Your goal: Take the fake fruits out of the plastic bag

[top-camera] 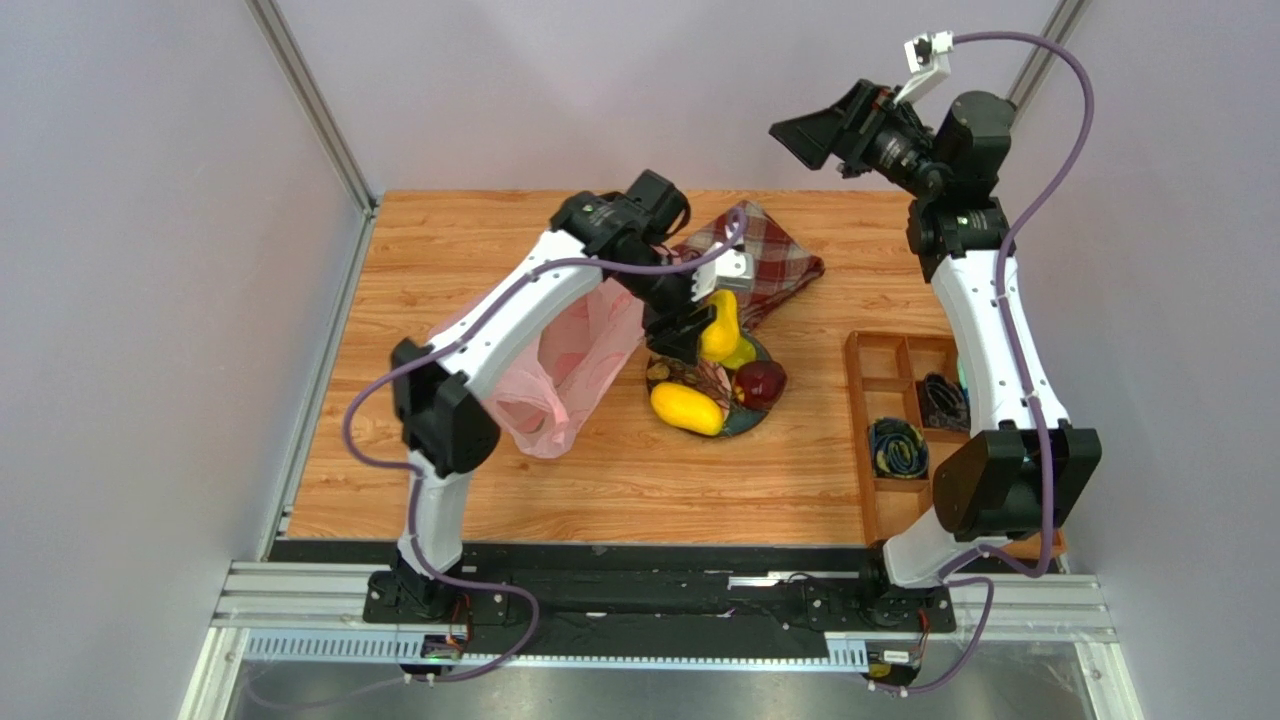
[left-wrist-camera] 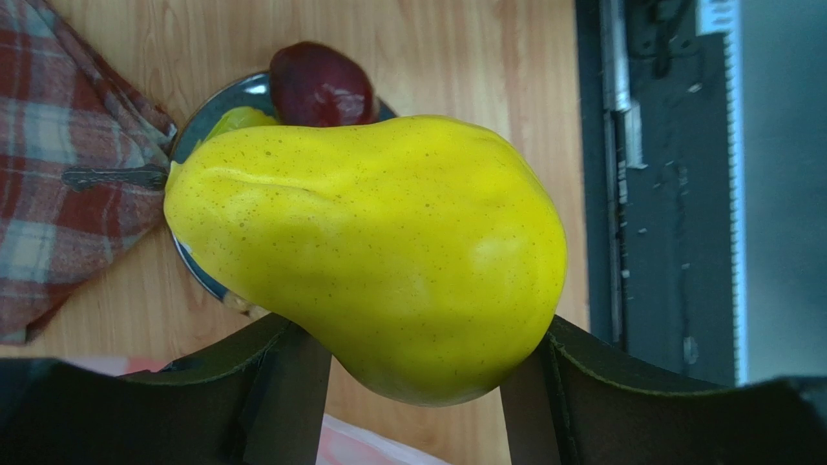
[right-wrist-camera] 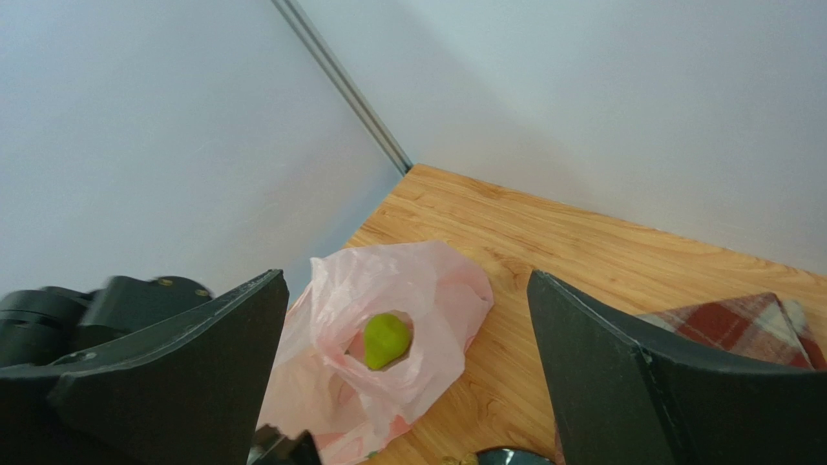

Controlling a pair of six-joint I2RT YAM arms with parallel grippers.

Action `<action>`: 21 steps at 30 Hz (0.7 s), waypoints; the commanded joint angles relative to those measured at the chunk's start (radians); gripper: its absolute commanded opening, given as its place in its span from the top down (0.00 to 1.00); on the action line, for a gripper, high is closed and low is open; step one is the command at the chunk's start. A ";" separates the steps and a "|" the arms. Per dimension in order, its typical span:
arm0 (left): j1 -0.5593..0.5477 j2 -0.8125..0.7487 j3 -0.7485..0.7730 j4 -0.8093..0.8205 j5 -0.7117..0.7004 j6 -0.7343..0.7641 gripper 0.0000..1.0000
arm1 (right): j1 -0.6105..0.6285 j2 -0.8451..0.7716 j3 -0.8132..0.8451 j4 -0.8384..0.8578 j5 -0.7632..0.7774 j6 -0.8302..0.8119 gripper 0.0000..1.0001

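My left gripper [top-camera: 688, 323] is shut on the yellow pear [top-camera: 723, 324], holding it high above the dark plate [top-camera: 747, 422]. In the left wrist view the pear [left-wrist-camera: 369, 242] fills the gap between both fingers [left-wrist-camera: 281, 387]. On the plate lie an elongated yellow fruit [top-camera: 687, 407] and a dark red apple [top-camera: 760, 386], which also shows in the left wrist view [left-wrist-camera: 320, 85]. The pink plastic bag [top-camera: 559, 375] lies left of the plate. In the right wrist view a green fruit [right-wrist-camera: 385, 339] sits in the bag's [right-wrist-camera: 427, 291] opening. My right gripper [top-camera: 804, 138] is open, empty, raised high at the back.
A red plaid cloth [top-camera: 763, 255] lies behind the plate and also shows in the left wrist view [left-wrist-camera: 68, 165]. A wooden compartment tray [top-camera: 869, 393] with coiled cables stands at the right edge. Grey walls enclose the table on the left and at the back.
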 commanded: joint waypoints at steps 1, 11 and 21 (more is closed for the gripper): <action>-0.019 0.146 0.152 -0.280 -0.072 0.123 1.00 | -0.039 -0.080 -0.094 0.021 -0.008 0.013 0.02; -0.058 0.281 0.162 -0.076 -0.193 0.114 1.00 | -0.095 -0.197 -0.280 0.030 -0.010 0.023 0.02; -0.068 0.365 0.142 0.107 -0.245 0.044 0.81 | -0.111 -0.217 -0.339 0.059 -0.011 0.050 0.02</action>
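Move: The left hand holds the yellow pear to the left of and short of the plate, whose middle lies about 6 cm ahead, 4 cm to the right and roughly 20 cm below. On it, the mango is only about 1 cm ahead, straight below; the red apple is some 5 cm ahead and 11 cm right. The pink bag lies about 19 cm left, 7 cm ahead. From the right hand, the plate is about 8 cm back, 5 cm left and 40 cm below. The left hand keeps its grip on the pear and lowers it about 12 cm towards the plate, quickly at first and then slower, working some 4 cm forward and a little to the right while the wrist turns about 15 degrees so the fingers point more steeply down. The empty right hand, fingers still wide open, sinks about 6 cm and draws right and back, clear of the plate, tipping slightly down. ##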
